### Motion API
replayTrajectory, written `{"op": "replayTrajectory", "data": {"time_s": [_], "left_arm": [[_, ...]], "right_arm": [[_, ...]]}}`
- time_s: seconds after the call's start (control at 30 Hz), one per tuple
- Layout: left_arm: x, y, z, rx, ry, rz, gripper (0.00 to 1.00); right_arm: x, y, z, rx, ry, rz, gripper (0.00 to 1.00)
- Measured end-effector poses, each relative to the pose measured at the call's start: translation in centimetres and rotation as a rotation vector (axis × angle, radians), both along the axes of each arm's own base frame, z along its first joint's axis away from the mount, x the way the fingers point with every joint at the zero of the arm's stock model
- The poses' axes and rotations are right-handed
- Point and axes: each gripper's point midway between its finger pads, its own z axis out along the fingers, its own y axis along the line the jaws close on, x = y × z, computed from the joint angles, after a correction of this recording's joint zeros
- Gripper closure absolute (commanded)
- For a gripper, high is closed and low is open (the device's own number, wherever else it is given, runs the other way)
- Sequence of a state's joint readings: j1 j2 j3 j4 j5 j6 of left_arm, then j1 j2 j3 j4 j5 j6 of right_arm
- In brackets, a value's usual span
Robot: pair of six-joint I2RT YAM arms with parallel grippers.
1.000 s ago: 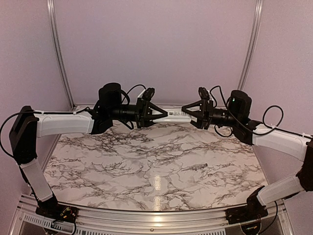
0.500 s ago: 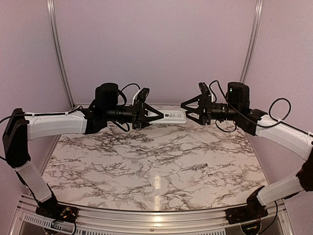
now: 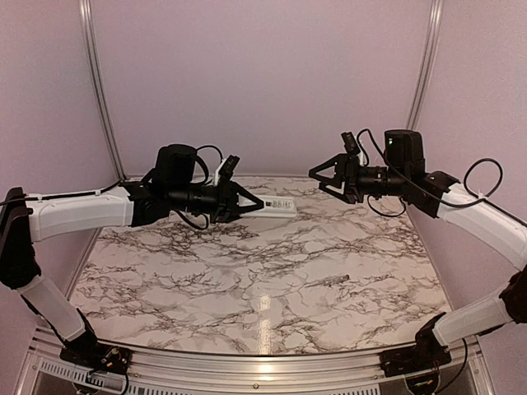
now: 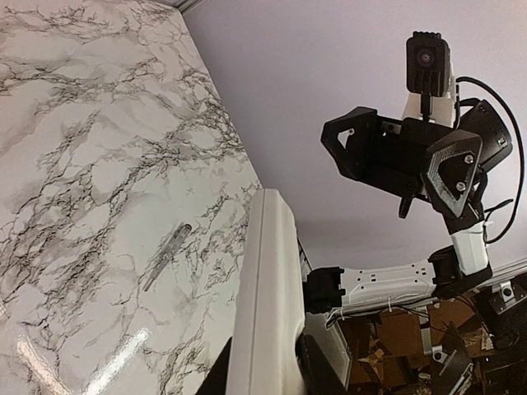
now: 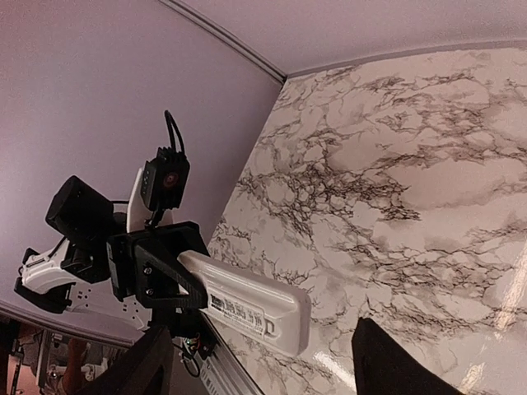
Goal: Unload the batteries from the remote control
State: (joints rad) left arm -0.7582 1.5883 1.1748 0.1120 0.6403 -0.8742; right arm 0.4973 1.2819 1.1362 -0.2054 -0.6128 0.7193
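Observation:
The remote control (image 3: 278,205) is a slim white bar held in the air over the back of the table, with my left gripper (image 3: 254,205) shut on one end. Its free end points right and carries a printed label. In the left wrist view the remote control (image 4: 268,296) runs up from between the fingers of the left gripper (image 4: 268,377). My right gripper (image 3: 318,176) hangs open, apart from the remote's free end and a little higher. In the right wrist view the remote control (image 5: 247,300) lies beyond the spread right gripper (image 5: 263,372). The batteries are hidden.
A thin grey pen-like stick (image 3: 333,281) lies on the marbled table (image 3: 206,271), right of the middle; it also shows as the stick (image 4: 165,255) in the left wrist view. Pale walls and metal posts close in the back and sides.
The right gripper has opened, left the remote's end and drawn back to the right. The left arm has carried the remote leftward and lower.

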Motion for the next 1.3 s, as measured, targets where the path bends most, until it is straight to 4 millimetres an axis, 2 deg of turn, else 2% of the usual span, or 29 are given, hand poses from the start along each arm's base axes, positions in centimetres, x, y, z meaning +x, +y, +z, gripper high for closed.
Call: {"op": "replayTrajectory", "data": {"time_s": [0.13, 0.3, 0.4, 0.53, 0.9, 1.1, 1.3], "left_arm": [[0.3, 0.7, -2.0, 0.06, 0.024, 0.044, 1.0], [-0.2, 2.5, -4.7, 0.135, 0.042, 0.134, 1.0], [-0.8, 2.4, -4.7, 0.15, 0.027, 0.16, 1.0], [-1.4, 2.0, -4.8, 0.166, 0.012, 0.178, 1.0], [-1.9, 1.1, -4.8, 0.178, 0.005, 0.15, 1.0], [-2.1, 0.5, -5.8, 0.189, 0.023, 0.119, 1.0], [-1.7, 0.1, -5.0, 0.181, 0.009, 0.118, 1.0]], "right_arm": [[0.3, -0.4, 0.0, -0.028, 0.0, -0.029, 0.24], [0.7, -0.6, 1.3, -0.042, -0.029, -0.048, 0.18], [0.9, -0.7, 1.9, -0.044, -0.045, -0.054, 0.13], [1.2, -0.6, 1.6, -0.056, -0.038, -0.057, 0.02], [1.5, -0.6, 1.4, -0.067, -0.031, -0.062, 0.01], [1.5, -0.6, 1.2, -0.058, -0.013, -0.067, 0.02], [1.4, -0.5, -0.1, -0.052, 0.03, -0.069, 0.02]]}}
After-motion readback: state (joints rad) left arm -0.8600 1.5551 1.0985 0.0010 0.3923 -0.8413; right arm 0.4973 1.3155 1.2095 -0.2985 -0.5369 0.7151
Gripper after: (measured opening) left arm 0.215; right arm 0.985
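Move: The remote control is already in the left fingers, its middle about 4 cm to the right of that hand, 1 cm ahead and 1 cm lower. From the empty right hand, the remote's middle lies some 14 cm to the left, 3 cm back and 5 cm lower. A small stick lies on the table, roughly 6 cm to the right hand's right, 8 cm back and 32 cm below. Still gripping the remote, the left hand sinks about 5 cm and slightly back while the right opens fully. ##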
